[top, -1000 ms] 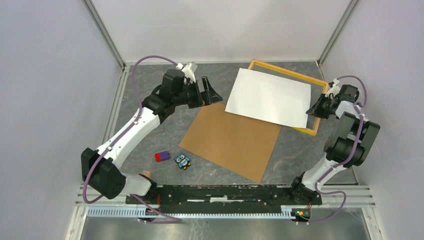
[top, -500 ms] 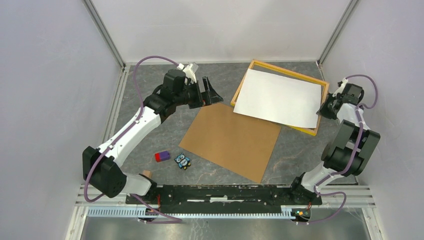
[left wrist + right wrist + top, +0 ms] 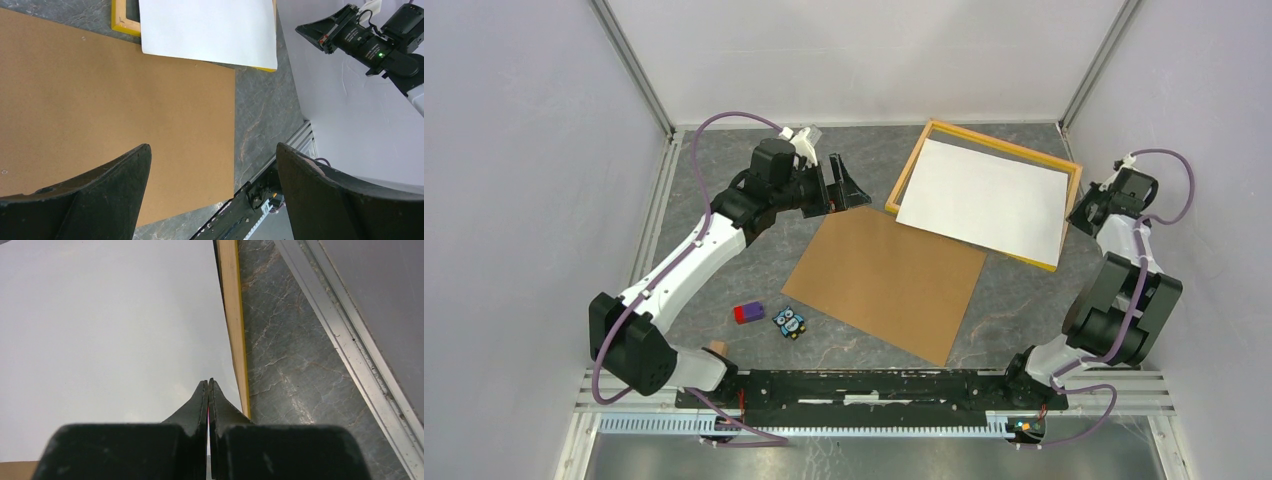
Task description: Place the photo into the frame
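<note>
The photo [image 3: 984, 200] lies white back up across the frame [image 3: 994, 132], a thin yellow-orange border at the back right. It sits skewed and covers most of the frame's near border. My right gripper [image 3: 1079, 215] is shut, its tips [image 3: 208, 381] low over the photo [image 3: 110, 330] near its right edge, next to the frame's right border [image 3: 231, 315]. Whether the tips touch the paper I cannot tell. My left gripper [image 3: 849, 185] hangs open left of the frame with nothing between its fingers [image 3: 212, 146].
A brown hardboard panel [image 3: 884, 280] lies flat in the middle, its far edge next to the frame's near left corner [image 3: 125, 22]. A purple and red block [image 3: 748, 313] and a small owl figure [image 3: 790, 322] lie near the left arm's base. Walls stand close on both sides.
My shut right gripper has moved right towards the wall, and the photo has slid right with it, now lying further inside the frame. The left arm has stayed still.
</note>
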Controlling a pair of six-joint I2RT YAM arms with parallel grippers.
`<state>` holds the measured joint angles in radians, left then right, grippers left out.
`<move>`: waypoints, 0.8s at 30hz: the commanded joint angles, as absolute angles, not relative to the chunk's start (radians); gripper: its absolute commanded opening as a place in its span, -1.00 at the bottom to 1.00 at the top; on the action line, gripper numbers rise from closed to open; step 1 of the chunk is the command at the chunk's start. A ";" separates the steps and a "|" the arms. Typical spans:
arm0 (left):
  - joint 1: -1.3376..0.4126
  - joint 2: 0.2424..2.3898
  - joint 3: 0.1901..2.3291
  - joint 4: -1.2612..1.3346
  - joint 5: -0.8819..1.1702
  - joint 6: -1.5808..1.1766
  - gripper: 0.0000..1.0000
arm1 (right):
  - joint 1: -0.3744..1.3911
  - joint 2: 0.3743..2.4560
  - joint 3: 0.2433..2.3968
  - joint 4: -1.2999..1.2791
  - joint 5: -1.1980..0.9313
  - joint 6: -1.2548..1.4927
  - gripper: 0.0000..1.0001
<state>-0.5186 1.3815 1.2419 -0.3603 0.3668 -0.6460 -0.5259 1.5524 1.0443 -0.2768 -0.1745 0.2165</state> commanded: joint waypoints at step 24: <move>-0.523 1.376 1.252 -0.310 0.451 -0.651 1.00 | 0.117 1.474 0.746 0.178 -0.401 0.491 0.64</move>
<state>-0.5190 1.3998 1.2419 -0.3519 0.4065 -0.6468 0.0128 1.4902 0.8337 -0.0441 -0.4358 0.2913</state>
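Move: The photo lies white side up on the frame, its middle some 17 cm to the right hand's left, 5 cm ahead and 5 cm below. The frame's middle is about 17 cm left and 7 cm ahead. The brown board lies nearer the robot, its middle roughly 38 cm left and 12 cm back. From the left hand, the photo is about 29 cm right, 6 cm ahead and 20 cm below. Already clear of the photo, the right hand heads for the photo's near left corner: it first dips about 2 cm, then sweeps left over the near part of the sheet, faster and faster, some 26 cm in all. On the way it swings about 40 degrees counter-clockwise and its shut fingers spread to roughly four fifths open, with no touch to be seen. ##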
